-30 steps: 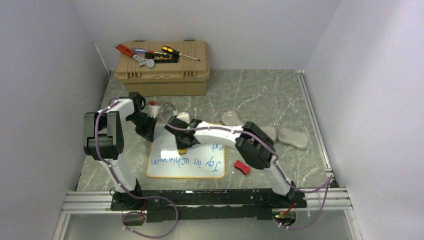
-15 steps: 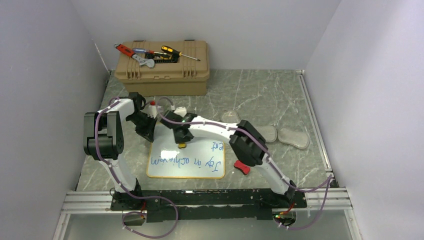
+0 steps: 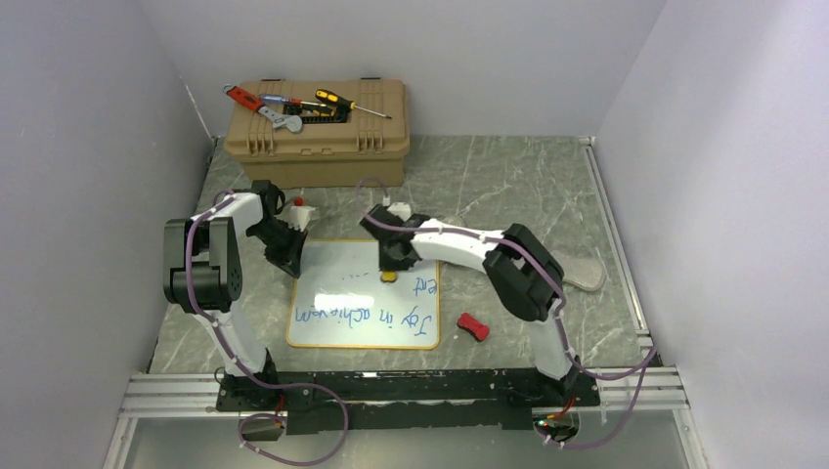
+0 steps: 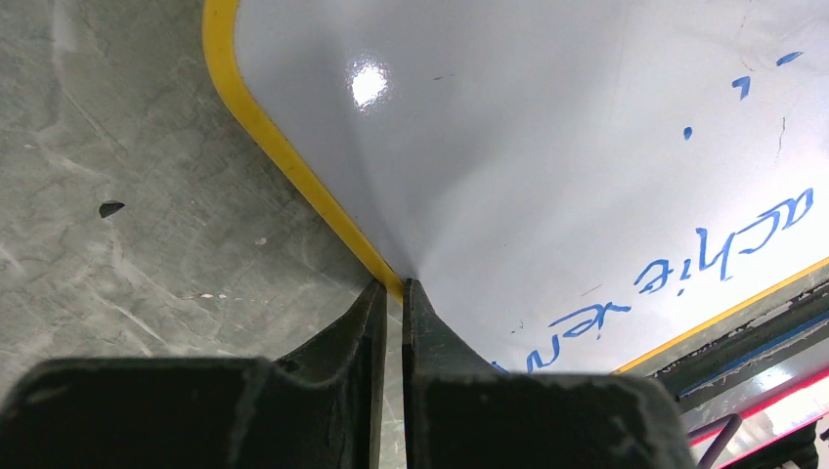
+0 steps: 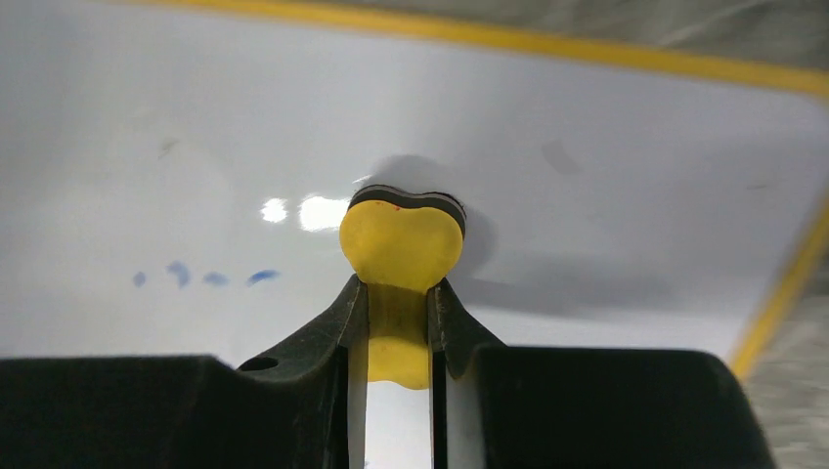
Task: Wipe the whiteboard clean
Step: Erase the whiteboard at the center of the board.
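Observation:
The whiteboard (image 3: pixel 337 266), white with a yellow-orange frame, lies flat on the grey marble table. Blue handwriting (image 3: pixel 367 315) runs along its near side, and a short word (image 3: pixel 422 285) sits by its right edge. My left gripper (image 3: pixel 290 256) is shut on the board's left frame edge (image 4: pixel 293 186), one finger on each side of it (image 4: pixel 394 285). My right gripper (image 3: pixel 389 266) is shut on a yellow eraser (image 5: pixel 401 242) with a dark felt underside, pressed on the white surface (image 5: pixel 196 117). A few faint blue specks (image 5: pixel 200 277) lie to its left.
A tan toolbox (image 3: pixel 318 137) with screwdrivers and a wrench on its lid stands at the back left. A small red object (image 3: pixel 473 326) lies right of the board. A flat grey piece (image 3: pixel 587 271) lies further right. White walls close in on three sides.
My right gripper has slid the eraser rightward across the board's far half, from its left-middle toward the right edge. The left gripper has stayed on the frame.

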Robot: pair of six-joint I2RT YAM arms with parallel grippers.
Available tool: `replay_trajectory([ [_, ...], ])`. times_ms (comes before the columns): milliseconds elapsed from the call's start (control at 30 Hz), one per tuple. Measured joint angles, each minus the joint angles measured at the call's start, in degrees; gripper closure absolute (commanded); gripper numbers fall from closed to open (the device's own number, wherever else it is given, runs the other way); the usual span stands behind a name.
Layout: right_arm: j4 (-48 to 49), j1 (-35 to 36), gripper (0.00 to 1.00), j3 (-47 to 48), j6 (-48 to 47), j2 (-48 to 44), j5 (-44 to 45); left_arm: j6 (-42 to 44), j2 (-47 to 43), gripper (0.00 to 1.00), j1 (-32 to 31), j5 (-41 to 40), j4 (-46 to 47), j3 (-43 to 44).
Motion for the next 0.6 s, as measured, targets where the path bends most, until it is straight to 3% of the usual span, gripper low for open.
replay_trajectory([
  [167, -1.9, -3.8, 1.00, 0.2, -0.1, -0.3, 0.6, 0.0, -0.1, 1.00, 0.0, 0.0, 0.1, -0.1],
  [300, -8.3, 0.3, 1.00, 14.9, -1.7, 8.5, 1.9, 0.0, -0.2, 1.00, 0.0, 0.0, 0.2, -0.3],
  [467, -8.9, 7.0, 1.00, 30.6, -2.6, 18.2, -1.2, 0.0, -0.3, 1.00, 0.0, 0.0, 0.3, -0.3],
  [600, -7.4, 9.7, 1.00, 27.8, -2.5, 16.8, -2.5, 0.0, -0.3, 1.00, 0.0, 0.0, 0.3, -0.3],
])
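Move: The broken row of small blue marks to be wiped lies some 6 cm left of the right hand and 1 cm back, about 2 cm below it. From that hand, "achievem" is about 11 cm left and 8 cm back, "Joy in" 3 cm right and 9 cm back, and "ent" 8 cm right and 2 cm back. From the left hand at the board's left edge, the marks lie about 14 cm right, neither ahead nor back, 2 cm below. The yellow eraser, still pinched upright in the right hand with its pad on the board, first goes some 3 cm right and 2 cm forward. It then sweeps left about 15 cm across the row of marks, curving back about 6 cm to just ahead of "achievem", while the hand turns some 15 degrees counter-clockwise. The left hand keeps still, its nearly shut fingertips resting at the board's left edge. ##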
